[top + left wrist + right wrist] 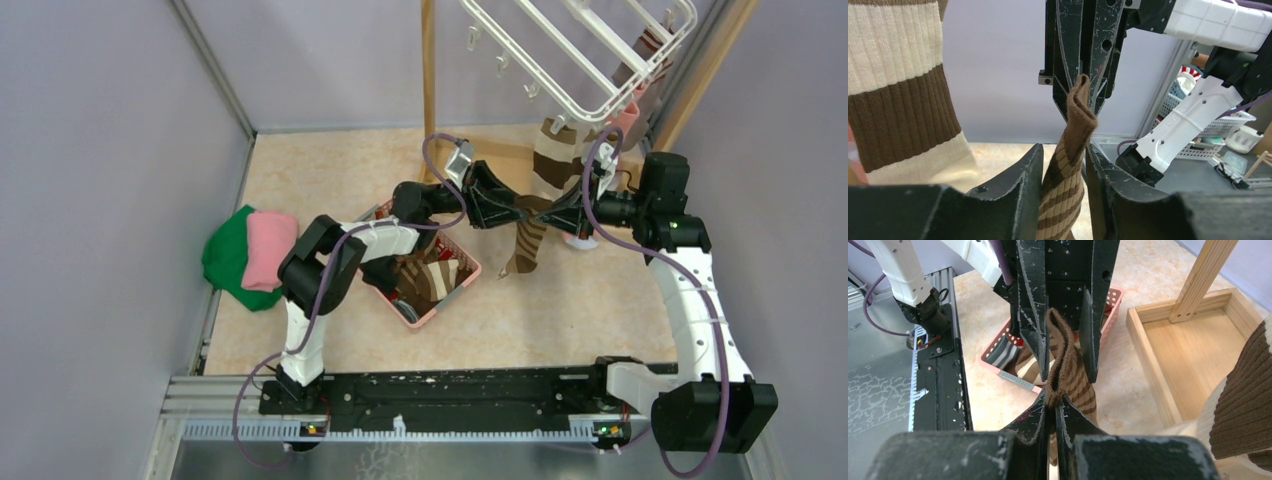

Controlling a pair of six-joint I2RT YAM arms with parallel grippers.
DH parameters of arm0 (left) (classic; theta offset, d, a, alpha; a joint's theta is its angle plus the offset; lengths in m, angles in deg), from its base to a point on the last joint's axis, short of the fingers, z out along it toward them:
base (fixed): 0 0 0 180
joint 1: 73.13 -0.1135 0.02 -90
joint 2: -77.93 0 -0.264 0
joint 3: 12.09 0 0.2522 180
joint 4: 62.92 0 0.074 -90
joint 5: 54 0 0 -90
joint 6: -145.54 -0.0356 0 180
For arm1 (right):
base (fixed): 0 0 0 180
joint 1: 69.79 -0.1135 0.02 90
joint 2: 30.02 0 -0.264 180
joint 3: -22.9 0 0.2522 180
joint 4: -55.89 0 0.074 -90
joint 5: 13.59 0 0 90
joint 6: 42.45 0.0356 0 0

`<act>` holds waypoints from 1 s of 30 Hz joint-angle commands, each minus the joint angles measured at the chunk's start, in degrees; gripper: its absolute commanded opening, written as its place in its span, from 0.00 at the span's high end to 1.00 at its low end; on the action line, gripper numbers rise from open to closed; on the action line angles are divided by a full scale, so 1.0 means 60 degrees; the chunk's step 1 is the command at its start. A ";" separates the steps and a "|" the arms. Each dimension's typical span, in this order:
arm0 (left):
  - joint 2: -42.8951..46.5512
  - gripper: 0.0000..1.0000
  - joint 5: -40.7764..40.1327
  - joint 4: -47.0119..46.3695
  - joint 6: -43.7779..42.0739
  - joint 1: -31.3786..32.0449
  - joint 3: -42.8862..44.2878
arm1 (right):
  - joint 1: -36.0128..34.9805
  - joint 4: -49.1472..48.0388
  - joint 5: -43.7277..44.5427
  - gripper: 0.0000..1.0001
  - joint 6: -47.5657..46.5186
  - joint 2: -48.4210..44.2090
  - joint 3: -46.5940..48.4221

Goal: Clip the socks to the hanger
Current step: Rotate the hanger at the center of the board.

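Note:
A brown-and-tan striped sock (527, 245) hangs between my two grippers above the table's middle. My right gripper (548, 213) is shut on its folded brown cuff (1058, 340), pinching it at the fingertips (1054, 399). My left gripper (524, 212) faces it, open, its fingers (1023, 175) standing either side of the sock (1068, 170) just below the cuff; one finger touches the fabric, the other stands slightly off it. The white hanger (560, 50) is up at the back right. A wide-striped brown and cream sock (558, 160) and a pink sock (628, 118) hang from it.
A pink basket (462, 283) holding more striped socks (430, 278) sits under the left arm. Folded green and pink cloths (245, 255) lie at the left wall. A wooden stand post (428, 80) rises behind, from its tray base (1193, 340).

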 commanded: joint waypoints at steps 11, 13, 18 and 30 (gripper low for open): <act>0.0626 1.00 0.0357 -0.2868 0.0200 0.0048 0.0229 | -0.0063 -0.0171 -0.0187 0.98 -0.0191 -0.0225 0.0391; 0.0760 1.00 0.0351 -0.2859 0.0001 0.0039 0.0005 | -0.0070 -0.0117 -0.0134 0.86 -0.0210 -0.0247 0.0417; 0.1346 1.00 0.0234 -0.2859 -0.0548 -0.0204 -0.0917 | 0.0026 0.1619 0.0498 0.42 -0.1521 -0.0347 0.1305; 0.3690 1.00 0.0104 -0.2654 -0.2375 -0.0646 -0.3698 | 0.0304 0.3166 0.1427 0.33 -0.1182 -0.0151 0.4580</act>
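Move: The brown striped sock's cuff sits in the left hand's open fingers, its middle some 2 cm right of that hand, level in height and reach. The right hand still grips the cuff, whose middle is about 2 cm to its left. From the left hand, the clipped sock hangs about 11 cm ahead, 7 cm right and 3 cm higher; the basket is roughly 3 cm ahead, 19 cm left and 26 cm below. Keep the left gripper in place and shut its fingers on the cuff while the right still pinches the other side. Then open the right to release the cuff and raise it about 9 cm, slightly right, rolling the wrist some 15 degrees. Meanwhile carry the sock with the left about 6 cm left and 3 cm back, away from the clipped sock. ##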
